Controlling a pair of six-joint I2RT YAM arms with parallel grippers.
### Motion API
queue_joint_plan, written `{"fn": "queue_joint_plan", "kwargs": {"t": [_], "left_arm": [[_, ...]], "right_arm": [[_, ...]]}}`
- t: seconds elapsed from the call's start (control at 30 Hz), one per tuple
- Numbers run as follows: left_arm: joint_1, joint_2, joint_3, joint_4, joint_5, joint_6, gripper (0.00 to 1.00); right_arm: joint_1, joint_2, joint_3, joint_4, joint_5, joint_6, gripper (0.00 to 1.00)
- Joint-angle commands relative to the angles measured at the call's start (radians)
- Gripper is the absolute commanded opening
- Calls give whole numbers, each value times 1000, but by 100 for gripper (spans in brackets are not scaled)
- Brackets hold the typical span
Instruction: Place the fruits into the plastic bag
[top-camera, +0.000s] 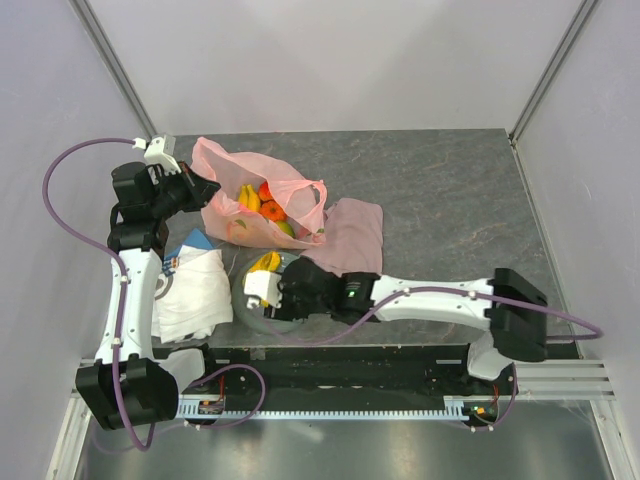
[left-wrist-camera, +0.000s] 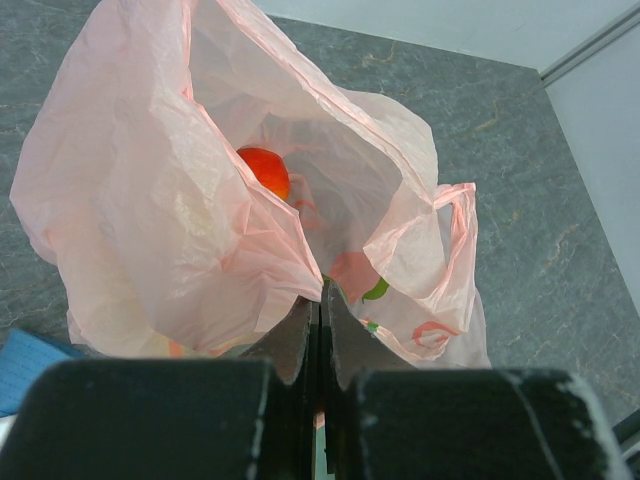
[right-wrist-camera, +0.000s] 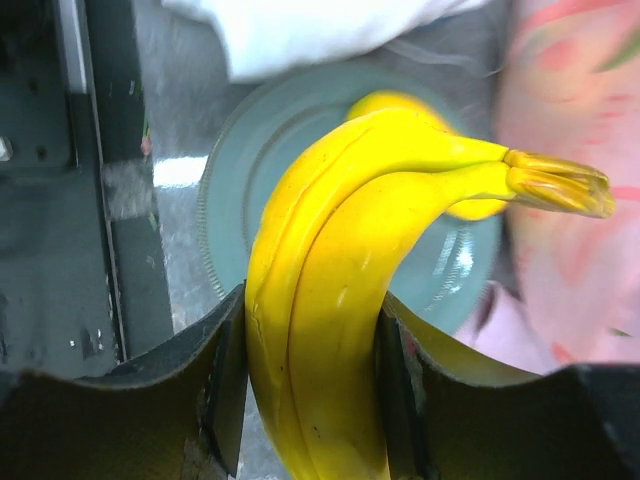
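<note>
The pale-pink plastic bag (top-camera: 225, 165) lies at the back left with its mouth open. An orange tangerine (top-camera: 272, 210), a red fruit (top-camera: 265, 190), a yellow fruit (top-camera: 248, 197) and a green-yellow fruit (top-camera: 285, 228) lie inside it. My left gripper (top-camera: 207, 187) is shut on the bag's left rim; the tangerine (left-wrist-camera: 266, 172) shows inside. My right gripper (top-camera: 262, 285) is shut on the bunch of bananas (right-wrist-camera: 330, 300), just above the grey-green plate (right-wrist-camera: 250, 150). Another yellow fruit (right-wrist-camera: 400, 103) lies on the plate behind the bananas.
A white cloth (top-camera: 195, 290) on a blue item (top-camera: 192, 243) lies left of the plate (top-camera: 250, 305). A dusty-pink cloth (top-camera: 352, 235) lies right of the bag. The black base rail (top-camera: 400, 365) runs along the near edge. White walls surround the grey table.
</note>
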Motion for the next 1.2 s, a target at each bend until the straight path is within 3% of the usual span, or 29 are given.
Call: {"fn": "queue_joint_plan", "kwargs": {"t": [0.0,0.17,0.3,0.4,0.53,0.7,0.83,1.17], "left_arm": [[-3,-11,1,41,15,-14,2],[-5,-17,0,44,16,-15,2],[-5,-11,0,46,28,-22,2],[-6,-14,0,47,30,-23,2],[-6,-19,0,46,25,-17,1],[-8,-15,1,46,31,-18,1],[-8,-15,3,41,30,-14,1],[-9,-14,4,41,36,-15,1]], "right_arm": [[-98,-165,-75,183,-54,95,0],[-228,-281,-164,447,-206,264,0],[-289,-275,-180,608,-295,327,0],[-344,-192,-91,653,-433,420,0],[-410,-69,-11,832,-698,635,0],[-476,99,109,1048,-840,940,0],[-507,199,196,1007,-858,985,0],[-583,340,500,534,-696,808,0]]}}
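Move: About 20 cm ahead of the right hand, some 3 cm to its left and 6 cm lower, the plastic bag stands open, waiting for the bananas already in its grip. Below this hand, the plate lies roughly 3 cm ahead and 12 cm down, with a yellow fruit 7 cm ahead, 3 cm left and 10 cm down. The left hand holds the bag's rim, the bag's middle some 2 cm ahead, 10 cm right and 20 cm below. Lifting the bananas off over the plate, the right hand rises some 16 cm, veering a little right at first, while carrying them about 17 cm forward and then back left to above the bag's mouth. Its wrist rolls roughly 60 degrees, so the fingers swing from slanting down to level, pointing left; they keep their grip. The left hand stays still, pinching the rim. ##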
